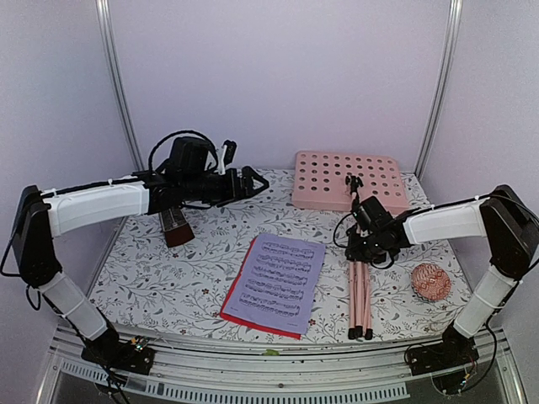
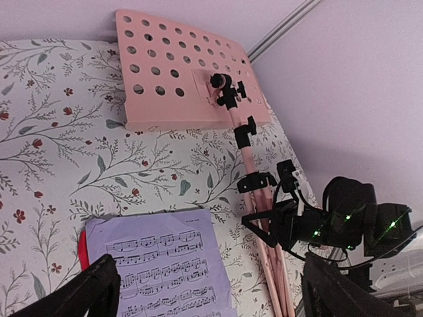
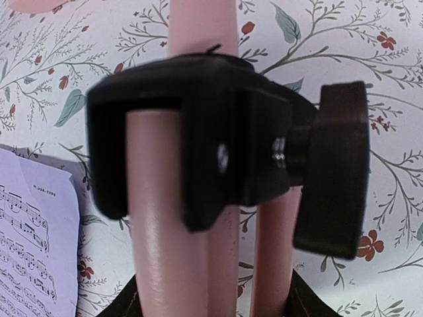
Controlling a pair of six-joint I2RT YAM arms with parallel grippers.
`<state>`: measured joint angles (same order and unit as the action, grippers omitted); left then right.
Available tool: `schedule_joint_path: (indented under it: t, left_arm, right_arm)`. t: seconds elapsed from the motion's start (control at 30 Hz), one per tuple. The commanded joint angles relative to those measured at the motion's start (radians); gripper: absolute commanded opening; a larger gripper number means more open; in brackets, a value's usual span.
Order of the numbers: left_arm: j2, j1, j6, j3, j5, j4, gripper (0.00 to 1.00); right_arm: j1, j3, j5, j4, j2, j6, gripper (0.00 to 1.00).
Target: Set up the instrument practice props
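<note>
The pink music stand [image 1: 360,290] lies flat on the table, its legs folded and its perforated desk [image 1: 348,179] at the back. My right gripper [image 1: 362,251] is closed round the bundled pink tubes [image 3: 165,251] just below the black clamp [image 3: 198,139], a finger against each side. A lilac sheet of music [image 1: 278,282] lies on a red sheet [image 1: 232,296] in the middle. The dark brown metronome [image 1: 175,225] stands at the left, under my left arm. My left gripper [image 1: 257,181] hovers open and empty above the table; its wrist view shows the desk [image 2: 185,72] and the lilac sheet [image 2: 165,271].
A small pink knitted ball [image 1: 429,282] rests on the floral cloth right of the stand's legs, beside my right arm. White walls with metal corner posts close in the back and sides. The table's metal rail [image 1: 278,353] runs along the near edge.
</note>
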<state>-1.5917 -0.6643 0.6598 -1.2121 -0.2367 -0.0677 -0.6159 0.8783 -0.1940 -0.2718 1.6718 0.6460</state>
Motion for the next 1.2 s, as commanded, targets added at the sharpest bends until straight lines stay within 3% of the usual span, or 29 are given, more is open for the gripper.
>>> schedule_joint_path:
  t: [0.0, 0.2, 0.63, 0.93, 1.17]
  left_arm:
    - [-0.04, 0.027, 0.045, -0.027, -0.071, 0.046, 0.96]
    - [-0.087, 0.041, 0.074, -0.039, -0.123, 0.08, 0.96]
    - [-0.314, 0.026, 0.208, -0.129, -0.254, 0.255, 0.91]
    - [-0.535, -0.032, 0.303, -0.276, -0.262, 0.341, 0.75]
    - [-0.675, -0.062, 0.359, -0.376, -0.261, 0.388, 0.65]
  right_arm:
    - [-0.012, 0.043, 0.046, 0.021, 0.011, -0.056, 0.25]
    - [-0.012, 0.069, 0.101, 0.05, -0.06, -0.088, 0.0]
    - [-0.011, 0.044, 0.229, 0.283, -0.24, -0.143, 0.0]
    - [-0.027, 0.011, 0.304, 0.497, -0.248, -0.146, 0.0]
    - [-0.04, 0.024, 0.334, 0.541, -0.209, -0.141, 0.0]
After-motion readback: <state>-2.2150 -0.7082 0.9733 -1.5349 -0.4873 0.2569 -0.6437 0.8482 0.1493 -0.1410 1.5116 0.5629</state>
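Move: My right hand already grips the folded stand's legs; the clamp sits about 6 cm ahead of it. The upper pole is roughly 18 cm ahead and 3 cm right of that hand, the perforated desk's middle some 27 cm ahead and 3 cm right, and the patterned ball 10 cm back and 20 cm right. From my open left hand the upper pole lies about 34 cm right, 15 cm ahead and 21 cm down; the sheet music is 14 cm back, 7 cm right and 23 cm down. Keeping my right hand's grip on the legs just below the clamp, I carry the stand about 7 cm left and nearly as much up, turning it counter-clockwise and rolling my left side up. My left hand sweeps right and down, some 12 cm each way and a little forward, towards the upper pole, tipping down while its fingers start to close. ##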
